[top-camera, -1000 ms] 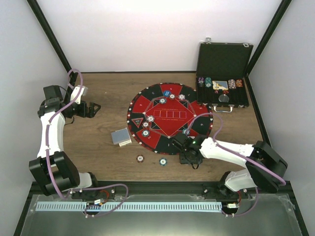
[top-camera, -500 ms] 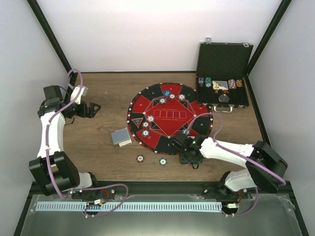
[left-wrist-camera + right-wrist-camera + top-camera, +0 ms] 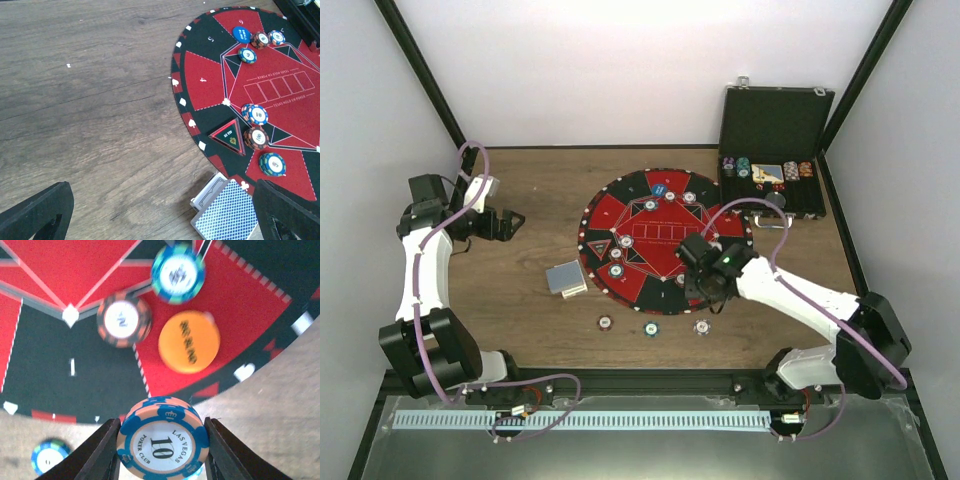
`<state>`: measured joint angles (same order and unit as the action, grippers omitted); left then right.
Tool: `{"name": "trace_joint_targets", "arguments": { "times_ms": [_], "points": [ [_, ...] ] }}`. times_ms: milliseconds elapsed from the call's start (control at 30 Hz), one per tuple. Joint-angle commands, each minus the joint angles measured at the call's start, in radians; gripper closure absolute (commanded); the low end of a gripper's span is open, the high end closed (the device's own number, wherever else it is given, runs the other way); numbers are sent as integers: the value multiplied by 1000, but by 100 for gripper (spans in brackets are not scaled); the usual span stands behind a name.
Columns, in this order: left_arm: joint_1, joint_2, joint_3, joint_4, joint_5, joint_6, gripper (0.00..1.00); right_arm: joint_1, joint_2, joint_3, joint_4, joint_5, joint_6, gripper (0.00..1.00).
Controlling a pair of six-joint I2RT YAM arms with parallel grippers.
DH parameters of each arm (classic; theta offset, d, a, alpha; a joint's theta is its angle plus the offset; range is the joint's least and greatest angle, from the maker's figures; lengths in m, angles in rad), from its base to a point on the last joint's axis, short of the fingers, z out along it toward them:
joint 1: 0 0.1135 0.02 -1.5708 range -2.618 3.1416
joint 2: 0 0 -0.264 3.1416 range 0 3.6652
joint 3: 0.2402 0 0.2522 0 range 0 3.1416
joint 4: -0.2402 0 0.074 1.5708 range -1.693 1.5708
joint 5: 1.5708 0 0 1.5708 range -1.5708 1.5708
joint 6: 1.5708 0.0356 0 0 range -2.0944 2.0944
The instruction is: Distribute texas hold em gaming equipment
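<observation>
A blue-and-peach poker chip (image 3: 162, 437) marked 10 sits flat between the fingers of my right gripper (image 3: 161, 445), which is shut on it. That gripper (image 3: 706, 276) hangs over the near right rim of the round mat (image 3: 650, 292). Below it lie an orange button (image 3: 189, 341), an orange-black chip (image 3: 123, 320) and a teal chip (image 3: 177, 272). My left gripper (image 3: 160, 220) is open over bare wood at the far left (image 3: 510, 220). The card deck (image 3: 227, 210) lies beside the mat (image 3: 565, 278). On the mat are a black triangular marker (image 3: 228, 136) and a blue button (image 3: 241, 34).
Three chips lie on the wood in front of the mat (image 3: 606, 322) (image 3: 651, 327) (image 3: 701, 326). The black hinged case (image 3: 775, 120) stands open at the back right with chip stacks in its tray. More chips (image 3: 256, 114) dot the mat.
My right arm has risen from the table near the front edge and moved back over the mat's rim with a chip in its jaws. A chip now shows where the gripper was.
</observation>
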<state>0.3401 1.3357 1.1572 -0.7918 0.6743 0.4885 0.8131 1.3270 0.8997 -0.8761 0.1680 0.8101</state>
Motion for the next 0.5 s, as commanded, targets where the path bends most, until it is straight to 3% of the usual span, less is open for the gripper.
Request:
{"name": "trace_joint_targets", "arguments": {
  "times_ms": [0,300,467],
  "points": [
    [5,-18,11,-18,4,46,0,-123,-7,63,-9,52,-130,98],
    [5,1,12,-51,-54,122,0,-375,124,49,174,4,-293,97],
    [5,21,3,-95,-56,229,0,-425,220,32,264,-18,-309,97]
  ]
}}
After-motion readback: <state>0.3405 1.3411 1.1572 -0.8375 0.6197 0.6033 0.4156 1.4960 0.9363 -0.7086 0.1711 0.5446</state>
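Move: The right hand already holds the chip marked 10. The mat's black section numbered 6, the likely spot for it, lies about 12 cm ahead of that hand, 9 cm to its right and 7 cm down. Down on the mat, the green-blue chip is some 9 cm straight ahead, the brown chip 6 cm ahead and 4 cm left, and the orange button 4 cm ahead and 1 cm right. From the left hand that section is roughly 52 cm right, 6 cm back and 20 cm lower. Forward and to the right, the right hand carries the pinched 10 chip some 12 cm past the orange button towards the black 6 section, first rising about a centimetre, then sinking to end slightly lower than it began. The wrist turns a little clockwise; the fingers keep their hold. The empty left hand dips about a centimetre and rolls slightly. ##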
